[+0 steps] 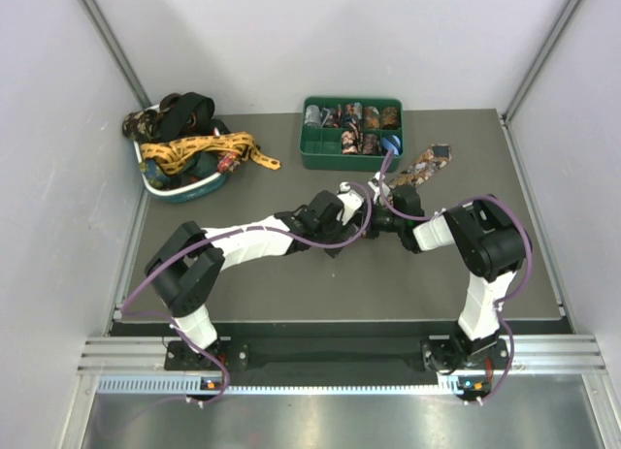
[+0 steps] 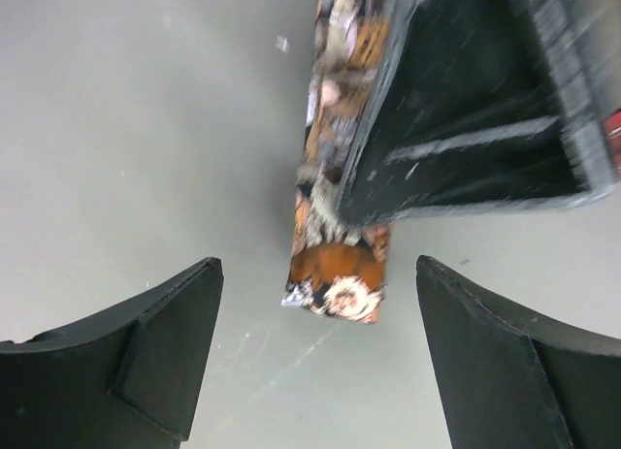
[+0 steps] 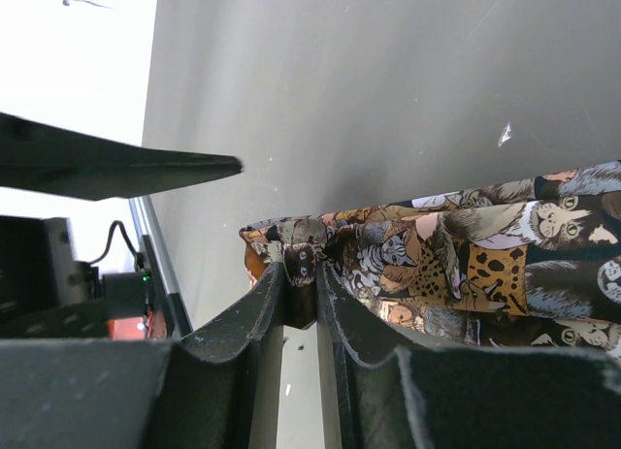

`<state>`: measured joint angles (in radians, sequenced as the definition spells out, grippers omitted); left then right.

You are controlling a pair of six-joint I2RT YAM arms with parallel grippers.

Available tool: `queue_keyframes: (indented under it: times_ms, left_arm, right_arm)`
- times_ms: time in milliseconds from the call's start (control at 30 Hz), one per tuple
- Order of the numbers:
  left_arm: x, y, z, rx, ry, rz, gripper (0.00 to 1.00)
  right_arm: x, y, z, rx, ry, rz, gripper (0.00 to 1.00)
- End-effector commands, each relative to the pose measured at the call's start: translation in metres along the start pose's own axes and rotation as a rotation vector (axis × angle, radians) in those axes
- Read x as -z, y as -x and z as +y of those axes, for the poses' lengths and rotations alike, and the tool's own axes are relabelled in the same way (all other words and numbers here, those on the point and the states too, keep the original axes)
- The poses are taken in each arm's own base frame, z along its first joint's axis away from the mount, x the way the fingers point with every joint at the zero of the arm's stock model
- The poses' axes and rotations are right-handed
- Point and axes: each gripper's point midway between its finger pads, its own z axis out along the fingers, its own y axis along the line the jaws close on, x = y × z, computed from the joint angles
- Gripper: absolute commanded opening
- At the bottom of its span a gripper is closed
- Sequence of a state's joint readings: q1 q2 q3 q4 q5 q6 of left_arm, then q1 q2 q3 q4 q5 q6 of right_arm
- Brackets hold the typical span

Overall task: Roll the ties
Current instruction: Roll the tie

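A brown cat-patterned tie [image 1: 419, 167] lies flat on the table, running from the table's middle toward the back right. My right gripper [image 3: 299, 272] is shut on the tie [image 3: 466, 260] close to its near end, pinching a fold of the fabric. My left gripper [image 2: 318, 265] hangs open just above the table, its fingers either side of the tie's end [image 2: 335, 274] without touching it. From above, the left gripper [image 1: 356, 200] and right gripper [image 1: 386, 199] stand close together at mid-table.
A green compartment tray [image 1: 312, 158] at the back middle holds several rolled ties. A white-and-teal basket [image 1: 199, 189] at the back left is heaped with loose ties, a gold-yellow one [image 1: 209, 148] draped over it. Purple cables loop along both arms.
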<state>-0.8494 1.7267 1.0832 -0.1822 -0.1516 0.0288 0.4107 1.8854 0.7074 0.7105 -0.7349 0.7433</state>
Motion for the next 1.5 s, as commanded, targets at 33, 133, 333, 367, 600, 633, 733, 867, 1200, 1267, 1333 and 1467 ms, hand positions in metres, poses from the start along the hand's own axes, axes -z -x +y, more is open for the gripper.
queue_keyframes:
  times_ms: [33,133,333,367,600,633,733,867,1200,1267,1333,1467]
  left_arm:
    - [-0.003,-0.001,0.004,-0.047,0.007,-0.062,0.86]
    - [-0.001,0.005,-0.004,-0.052,-0.062,-0.06,0.86]
    - [-0.006,0.005,-0.014,-0.053,-0.152,-0.079,0.85]
    - [-0.008,0.006,-0.01,-0.046,-0.147,-0.089,0.85]
    - [-0.02,0.004,-0.006,-0.027,-0.175,-0.091,0.83]
    - [-0.022,0.004,-0.005,-0.028,-0.178,-0.09,0.82]
    - [-0.028,0.003,-0.002,-0.029,-0.177,-0.074,0.81]
    - [-0.033,0.001,-0.006,-0.041,-0.199,-0.054,0.78]
    - [-0.041,-0.014,-0.008,-0.057,-0.209,0.037,0.57]
    - [-0.042,-0.017,-0.006,-0.062,-0.196,0.054,0.56]
    - [-0.043,-0.021,-0.007,-0.067,-0.195,0.07,0.56]
    - [-0.043,-0.025,-0.006,-0.071,-0.186,0.091,0.52]
  right_arm:
    - [-0.003,0.009,0.013,0.078,0.042,-0.019,0.17]
    - [-0.002,0.009,0.014,0.078,0.043,-0.017,0.17]
    - [-0.002,0.008,0.013,0.079,0.042,-0.016,0.17]
    - [-0.003,0.008,0.011,0.075,0.039,-0.015,0.17]
    - [-0.004,0.006,0.012,0.065,0.047,-0.008,0.17]
    - [-0.004,0.007,0.012,0.069,0.049,-0.01,0.17]
    - [-0.005,0.008,0.012,0.067,0.05,-0.01,0.17]
    - [-0.005,0.005,0.011,0.059,0.05,-0.004,0.17]
    - [-0.005,0.005,0.01,0.053,0.052,-0.001,0.17]
    - [-0.005,0.005,0.011,0.056,0.052,-0.002,0.17]
    - [-0.006,0.005,0.011,0.056,0.053,0.0,0.17]
    - [-0.006,0.004,0.009,0.048,0.05,0.003,0.18]
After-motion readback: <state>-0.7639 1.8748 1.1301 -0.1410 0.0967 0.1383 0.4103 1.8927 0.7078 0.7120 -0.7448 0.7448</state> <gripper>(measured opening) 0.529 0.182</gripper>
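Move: The tie's rolled end sits just under the left hand, about 4 cm below its open fingers, 1 cm ahead and 2 cm to the right; the right fingers already pinch it. From the left hand, the tie's unrolled tail lies some 15 cm ahead and 16 cm to the right, flat on the table, and the green tray is about 20 cm straight ahead. For the right hand, the rolled end is right between its pads. The left fingers come in against the two long edges of the tie's rolled end, closing from nearly wide to about half open beside the right gripper. To get there the left hand sinks about 4 cm in two steps, first easing back a little and then forward, turning clockwise and tipping slightly further down. The right hand stays in place and keeps its pinch. ##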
